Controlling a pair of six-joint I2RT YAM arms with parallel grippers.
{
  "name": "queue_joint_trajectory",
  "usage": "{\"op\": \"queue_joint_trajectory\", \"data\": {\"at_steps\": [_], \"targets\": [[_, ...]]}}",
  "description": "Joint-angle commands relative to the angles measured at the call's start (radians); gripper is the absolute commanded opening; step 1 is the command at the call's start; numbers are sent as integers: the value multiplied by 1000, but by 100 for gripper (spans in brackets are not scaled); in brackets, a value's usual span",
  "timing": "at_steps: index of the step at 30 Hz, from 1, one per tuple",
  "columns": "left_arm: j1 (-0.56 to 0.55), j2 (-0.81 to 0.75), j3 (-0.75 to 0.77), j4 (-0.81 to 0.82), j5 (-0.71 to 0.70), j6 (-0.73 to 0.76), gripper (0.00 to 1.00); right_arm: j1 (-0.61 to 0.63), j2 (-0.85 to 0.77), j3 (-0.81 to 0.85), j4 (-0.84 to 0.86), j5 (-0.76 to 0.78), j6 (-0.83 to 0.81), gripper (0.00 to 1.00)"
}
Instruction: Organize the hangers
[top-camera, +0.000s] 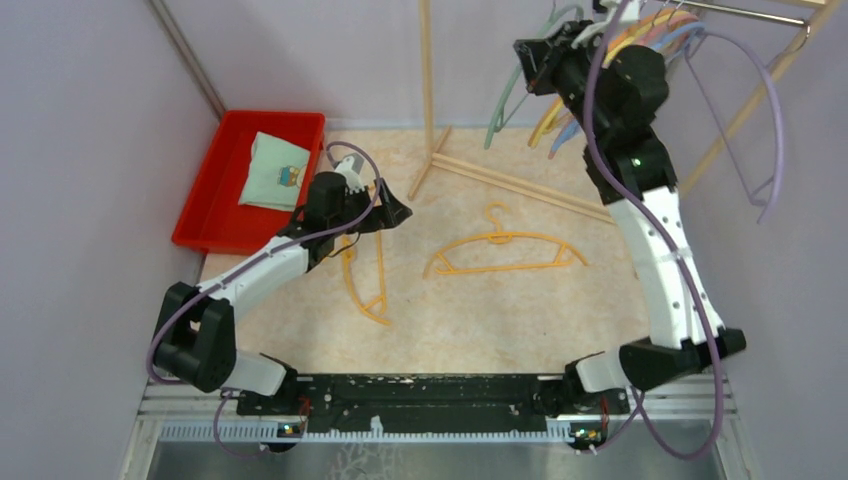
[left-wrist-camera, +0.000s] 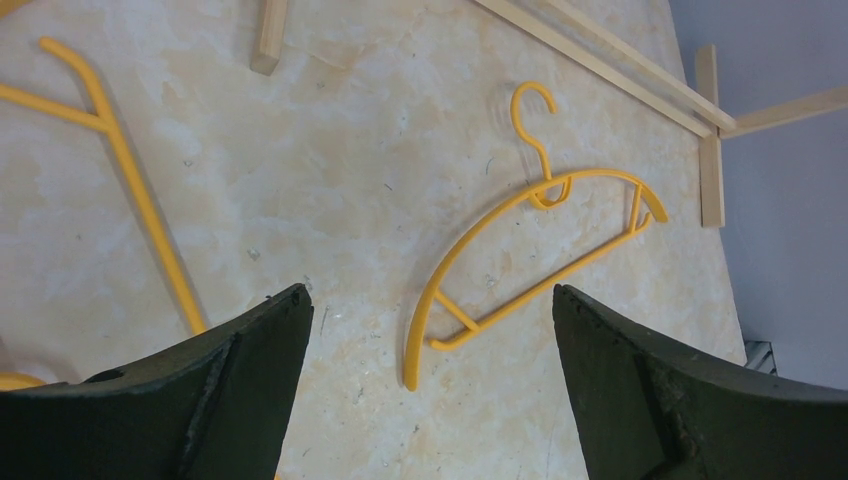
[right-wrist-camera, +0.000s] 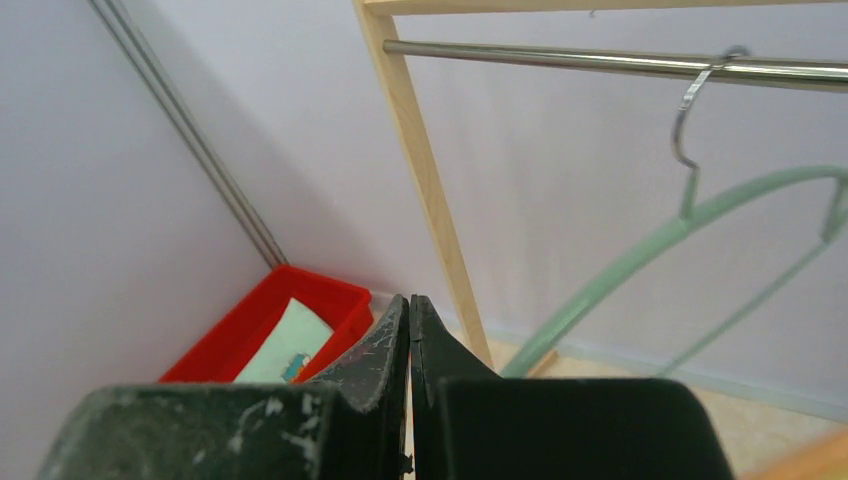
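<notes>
A yellow-orange hanger (top-camera: 505, 252) lies flat mid-table; in the left wrist view it (left-wrist-camera: 530, 255) lies ahead of my fingers, its near end between them. A second yellow hanger (top-camera: 366, 290) lies left of it, partly under my left gripper (top-camera: 395, 212), and shows at the left edge of the wrist view (left-wrist-camera: 140, 200). The left gripper (left-wrist-camera: 429, 292) is open and empty, above the table. My right gripper (top-camera: 522, 62) is raised by the rack, shut and empty (right-wrist-camera: 410, 305). A green hanger (right-wrist-camera: 690, 225) hangs on the metal rail (right-wrist-camera: 560, 57). Green (top-camera: 503, 100), orange (top-camera: 549, 120), blue (top-camera: 566, 135) and lavender (top-camera: 745, 160) hangers hang there.
A red bin (top-camera: 215, 190) holding a folded pale cloth (top-camera: 272, 172) stands at the back left; it also shows in the right wrist view (right-wrist-camera: 330, 300). The wooden rack's upright pole (top-camera: 428, 90) and floor bar (top-camera: 505, 180) stand behind the lying hangers.
</notes>
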Motion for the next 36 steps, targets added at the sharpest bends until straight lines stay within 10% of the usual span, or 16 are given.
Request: {"op": "queue_joint_trajectory", "data": {"at_steps": [1, 14, 36], "targets": [[23, 5, 14, 47, 26, 33, 95, 44, 149, 131, 102, -14, 8, 0], [96, -18, -38, 74, 78, 33, 95, 157, 491, 395, 173, 235, -195, 0], [160, 56, 25, 82, 148, 9, 94, 155, 600, 327, 547, 895, -628, 0]]}}
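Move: The green hanger hangs from the rod some 14 cm ahead of the right hand and about 8 cm to its right, its middle roughly level with the fingers. The bunched orange and yellow hangers are at about the same reach, some 20 cm to the hand's right; the frame's left post stands about 22 cm ahead and 14 cm to its left. From the left hand the green hanger is about 15 cm ahead, 30 cm right and 38 cm up. Swing the right gripper, fingers kept shut, around the left side of the green hanger: forward about 17 cm in all, bowing out to the left first and then back right, dipping slightly. On the way back turn it some 40 degrees clockwise, so that it ends beside the hanger without visible contact. Let the left gripper, still open, drift left and a little forward over the table. ##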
